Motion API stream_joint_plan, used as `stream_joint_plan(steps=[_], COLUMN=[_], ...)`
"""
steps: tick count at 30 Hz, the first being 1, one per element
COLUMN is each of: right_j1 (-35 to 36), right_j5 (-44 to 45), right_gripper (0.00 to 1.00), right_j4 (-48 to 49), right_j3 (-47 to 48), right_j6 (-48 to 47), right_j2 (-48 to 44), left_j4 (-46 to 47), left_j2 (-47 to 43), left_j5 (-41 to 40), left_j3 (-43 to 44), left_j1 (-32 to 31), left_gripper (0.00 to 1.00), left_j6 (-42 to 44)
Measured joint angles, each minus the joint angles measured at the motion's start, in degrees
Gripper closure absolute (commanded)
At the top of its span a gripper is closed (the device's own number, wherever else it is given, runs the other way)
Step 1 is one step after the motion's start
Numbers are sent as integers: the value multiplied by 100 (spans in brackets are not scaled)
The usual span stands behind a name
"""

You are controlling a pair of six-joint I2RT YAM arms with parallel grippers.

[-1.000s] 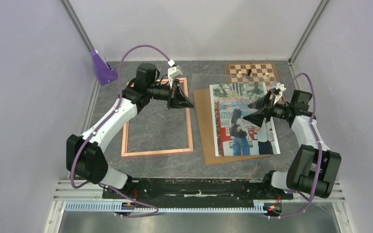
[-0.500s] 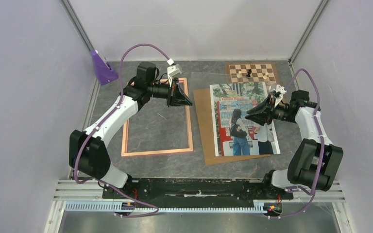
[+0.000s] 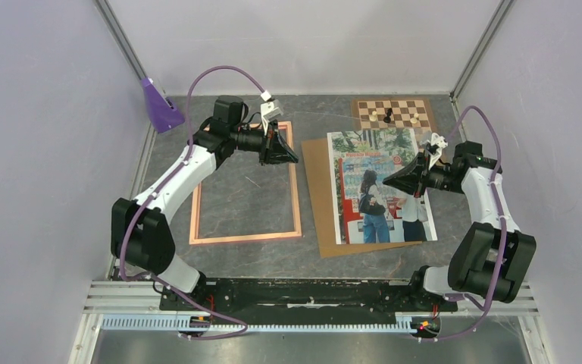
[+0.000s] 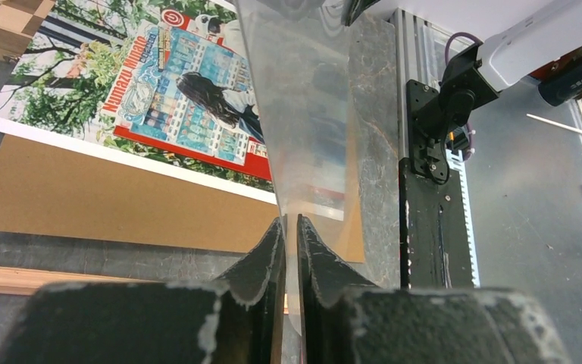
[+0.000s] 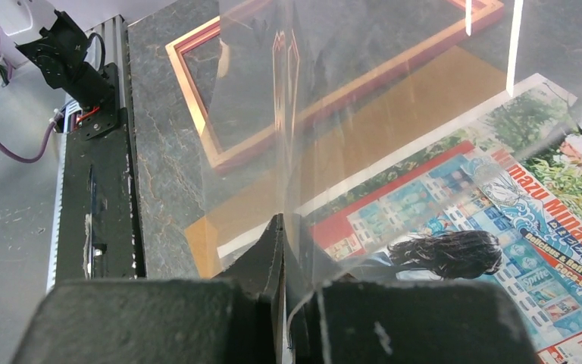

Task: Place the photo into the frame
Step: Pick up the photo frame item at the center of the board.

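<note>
The photo (image 3: 356,221) lies face up on a brown backing board (image 3: 320,197), right of centre. The pink frame (image 3: 246,237) lies flat to its left with bare table inside it. A clear sheet (image 3: 341,152) hangs above the table between both arms. My left gripper (image 3: 295,159) is shut on its left edge, over the frame's right rail. My right gripper (image 3: 386,182) is shut on its right edge, above the photo. The left wrist view shows the clear sheet (image 4: 303,114) rising from my left gripper (image 4: 291,220). In the right wrist view my right gripper (image 5: 282,220) pinches the clear sheet (image 5: 348,114).
A brown-and-cream chessboard (image 3: 394,112) with a few pieces sits at the back right, just beyond the photo. A purple bracket (image 3: 159,106) stands at the back left corner. Pale lilac walls close in both sides. The arms' black base rail (image 3: 295,292) runs along the near edge.
My right gripper has closed onto the clear sheet's edge, and its arm has swung slightly outward. The left arm has shifted only slightly, still holding the sheet.
</note>
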Motion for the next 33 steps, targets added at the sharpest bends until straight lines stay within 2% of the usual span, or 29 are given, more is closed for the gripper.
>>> stream_joint_plan(steps=[6,11,33], right_j1=[-85,-264,-299], right_j5=[-26,-131,-269], right_gripper=[100,100,100], right_j4=[-153,-190,-201], right_j3=[72,72,127], right_j6=[-37,-42,72], right_j2=[-50,-133,-372], left_j4=[-22,7,1993], left_j2=[39,42,599], left_j5=[7,48,199], left_j3=[24,17,-743], left_j1=[-2,9,20], left_gripper=[57,47,34], left_j6=[146,186,-280])
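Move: The clear sheet spans my two hands, its left edge between my left fingertips; its middle is about 12 cm to my left hand's right, 2 cm back and 4 cm lower. From that hand the brown board lies 19 cm right and 4 cm ahead, the frame 17 cm left and 9 cm ahead, both some 25 cm down. From my right hand the sheet's middle is about 11 cm left, 2 cm ahead and 1 cm up; the photo lies 5 cm right, 11 cm ahead, 20 cm down. I open my left fingers from nearly shut to well over half wide, letting go of the clear sheet's left edge, then lower that hand about 4 cm and ease it some 2.5 cm forward, the jaws still spread around the sheet. My right hand keeps its pinch on the sheet and lifts it about 2.5 cm, shifting slightly right. ##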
